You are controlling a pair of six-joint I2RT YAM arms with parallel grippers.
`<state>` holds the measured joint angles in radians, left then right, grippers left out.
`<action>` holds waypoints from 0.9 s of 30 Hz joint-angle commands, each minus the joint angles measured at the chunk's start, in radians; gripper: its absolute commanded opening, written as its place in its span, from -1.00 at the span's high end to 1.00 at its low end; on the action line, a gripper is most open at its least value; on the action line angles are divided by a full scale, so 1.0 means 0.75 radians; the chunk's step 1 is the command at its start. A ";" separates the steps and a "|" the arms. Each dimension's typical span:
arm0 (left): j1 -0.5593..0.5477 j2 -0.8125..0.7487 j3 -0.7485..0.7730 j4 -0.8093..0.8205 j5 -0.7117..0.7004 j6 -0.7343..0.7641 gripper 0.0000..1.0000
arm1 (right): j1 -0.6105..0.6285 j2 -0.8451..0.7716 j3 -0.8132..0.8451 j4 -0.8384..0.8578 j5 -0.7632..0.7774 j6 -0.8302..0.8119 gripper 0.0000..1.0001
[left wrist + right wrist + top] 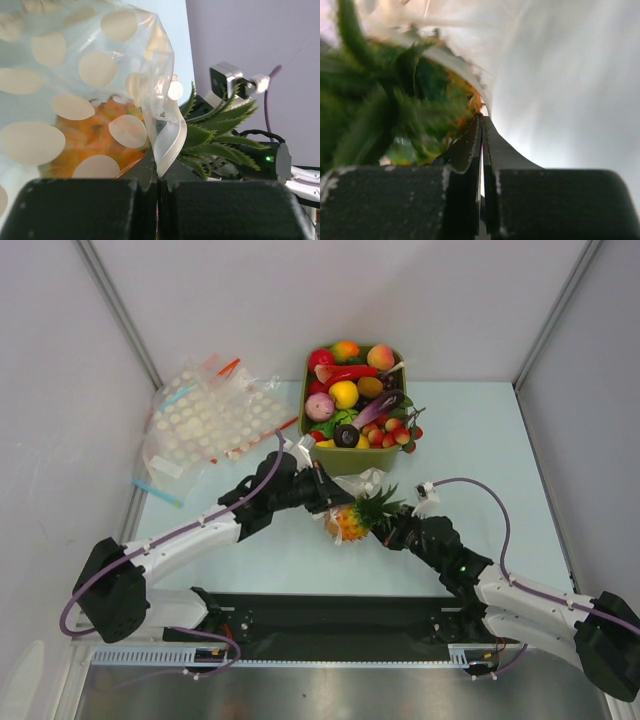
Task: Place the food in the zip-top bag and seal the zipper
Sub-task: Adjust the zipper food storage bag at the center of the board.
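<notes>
The pineapple [350,523] lies mid-table, its orange body inside the zip-top bag [368,480] and its green crown [380,505] poking out of the mouth. In the left wrist view the bag [75,75] is clear film with white dots, and the orange pineapple [95,135] shows through it. My left gripper [322,490] [160,175] is shut on the pale zipper [170,140] at one end of the mouth. My right gripper [392,528] [482,119] is shut at the opposite rim, where the zipper [460,62] runs into its tips, beside the blurred crown [370,115].
A green bin [352,462] heaped with more toy food stands just behind the bag. A pile of dotted bags [205,420] lies at the back left, with a blue strip [155,490] near the left wall. Walls close in on both sides.
</notes>
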<state>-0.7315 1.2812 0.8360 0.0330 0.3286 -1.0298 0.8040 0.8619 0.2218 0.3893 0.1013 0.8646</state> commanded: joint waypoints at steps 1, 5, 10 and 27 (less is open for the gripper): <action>-0.111 0.002 0.035 0.015 -0.109 -0.122 0.99 | 0.016 0.027 0.125 0.009 0.033 -0.014 0.99; -0.223 0.050 0.025 0.046 -0.193 -0.189 0.99 | 0.022 0.072 0.185 -0.085 0.045 -0.036 0.97; -0.307 0.122 0.041 0.046 -0.270 -0.204 0.99 | 0.024 -0.042 0.181 -0.196 0.071 -0.063 0.96; -0.563 0.470 0.407 -0.179 -0.483 -0.069 0.99 | 0.035 -0.270 0.222 -0.607 0.159 -0.130 0.87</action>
<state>-1.0889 1.5959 1.0821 -0.0250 -0.0860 -1.1198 0.8169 0.6498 0.3035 -0.2283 0.2356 0.7673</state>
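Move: The bag with the pineapple hangs from the left hand's shut fingers; the clear board it goes to lies about 8 cm right, 5 cm back and 18 below that hand, and 1 cm ahead, 1 right and 10 below the right. The pineapple's body is some 3 cm back, 1 left and 8 below the left hand; from the right hand its leaves stand about 4 cm ahead, 1 left and 3 above, the body 3 ahead and 8 left. The bag's rim, still pinched in the left fingers, is carried about 10 cm to the robot's right, lower by 4 cm and a little back, over the clear board. The right hand, nearly shut beside the leaves, first sinks, then travels along, some 6 cm right, 4 down and slightly back, rolling about 20 degrees so its left side drops. ##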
